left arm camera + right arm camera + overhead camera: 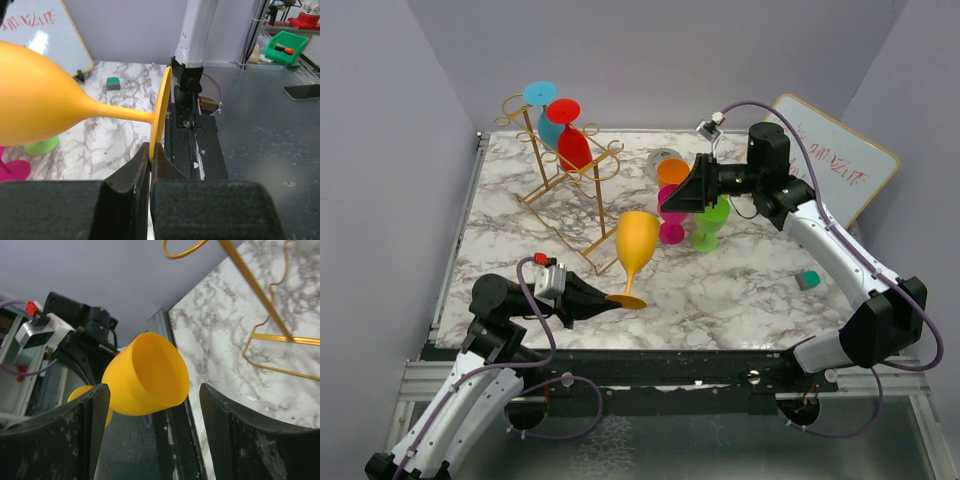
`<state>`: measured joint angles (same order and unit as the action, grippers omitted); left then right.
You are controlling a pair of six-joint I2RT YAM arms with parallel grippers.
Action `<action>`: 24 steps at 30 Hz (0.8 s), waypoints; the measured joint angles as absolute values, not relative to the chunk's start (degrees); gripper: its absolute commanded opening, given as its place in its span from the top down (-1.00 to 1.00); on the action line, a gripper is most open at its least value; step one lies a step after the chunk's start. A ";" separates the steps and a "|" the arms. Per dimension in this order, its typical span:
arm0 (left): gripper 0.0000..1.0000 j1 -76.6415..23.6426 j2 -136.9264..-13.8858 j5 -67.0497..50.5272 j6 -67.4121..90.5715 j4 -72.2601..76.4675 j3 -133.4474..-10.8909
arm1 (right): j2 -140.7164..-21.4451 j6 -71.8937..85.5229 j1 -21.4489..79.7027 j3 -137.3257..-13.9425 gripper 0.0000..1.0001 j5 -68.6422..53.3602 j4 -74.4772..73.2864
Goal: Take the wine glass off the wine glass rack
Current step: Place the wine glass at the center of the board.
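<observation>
The gold wire wine glass rack stands tilted at the back left, with a red wine glass and a blue wine glass hanging on it. Its wires show in the right wrist view. A yellow wine glass is off the rack, sideways over the front of the table. My left gripper is shut on the rim of its foot, jaws pinching the thin disc. My right gripper is open at the back middle, close to the yellow bowl, touching nothing.
Orange, magenta and green glasses cluster under the right gripper. A whiteboard leans at the back right. A small green eraser lies on the marble table. Walls close in the left and back.
</observation>
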<state>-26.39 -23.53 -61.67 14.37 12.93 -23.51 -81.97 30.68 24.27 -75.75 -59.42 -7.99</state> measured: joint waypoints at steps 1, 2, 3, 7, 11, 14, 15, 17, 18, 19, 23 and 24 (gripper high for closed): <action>1.00 -26.41 -23.11 -61.87 14.44 13.65 -23.49 | -82.46 31.57 24.27 -75.42 -0.50 -61.84 -6.96; 1.00 -26.41 -22.74 -62.15 14.59 14.41 -23.49 | -82.74 32.25 24.27 -75.29 -0.47 -63.29 -6.31; 1.00 -26.41 -22.28 -62.33 14.87 15.46 -23.42 | -83.11 33.15 24.27 -75.05 -0.44 -65.12 -5.13; 1.00 -26.50 -21.85 -62.59 16.25 18.28 -23.16 | -84.36 39.35 24.45 -73.34 -0.31 -70.54 3.16; 1.00 -26.50 -22.11 -62.61 17.12 19.33 -22.90 | -85.49 46.35 25.19 -70.91 -0.26 -74.24 11.86; 1.00 -26.50 -22.37 -62.59 17.56 19.84 -22.87 | -86.19 48.71 26.37 -70.70 -0.22 -75.96 14.72; 1.00 -26.50 -22.48 -62.59 17.74 19.99 -22.87 | -86.24 49.17 26.83 -70.70 -0.21 -76.40 15.40; 1.00 -26.63 -23.05 -62.59 18.09 20.40 -22.87 | -86.24 49.74 27.57 -70.70 -0.20 -77.28 16.71; 1.00 -26.65 -23.49 -62.65 18.33 20.53 -22.87 | -86.24 49.95 27.97 -70.70 -0.19 -77.58 17.17; 1.00 -26.65 -24.21 -62.78 18.70 20.71 -22.87 | -86.24 50.02 28.21 -70.70 -0.15 -77.73 17.41; 1.00 -26.76 -26.50 -63.40 19.16 20.93 -22.87 | -86.24 49.89 28.56 -70.70 0.01 -78.15 18.15; 1.00 -26.76 -26.89 -63.48 19.18 20.97 -22.87 | -86.24 49.82 28.56 -70.70 0.02 -78.22 18.13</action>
<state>-26.76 -26.89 -63.48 19.18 20.97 -22.87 -86.24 49.82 28.56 -70.70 -78.22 18.13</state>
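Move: The yellow wine glass, its foot pinched in the left fingers, lies nearly level with its bowl forward: the bowl's middle is about 14 cm ahead of the left hand, 4 cm right and slightly higher. From the empty right hand that bowl is some 9 cm back, 7 cm left and a little lower. On the table roughly 22 cm below the right hand, the magenta glass stands about 9 cm ahead of it and the green one some 6 cm ahead, 10 cm right. The yellow glass is kept held out by its foot, the left hand lifting about 1.5 cm, then sinking back most of a centimetre. The right hand comes back towards its bowl by roughly 5.5 cm and some 2 cm left, swinging its fingers counter-clockwise about 20 degrees to point at the bowl and narrowing their gap by about a third; whether they touch it can't be made out. ##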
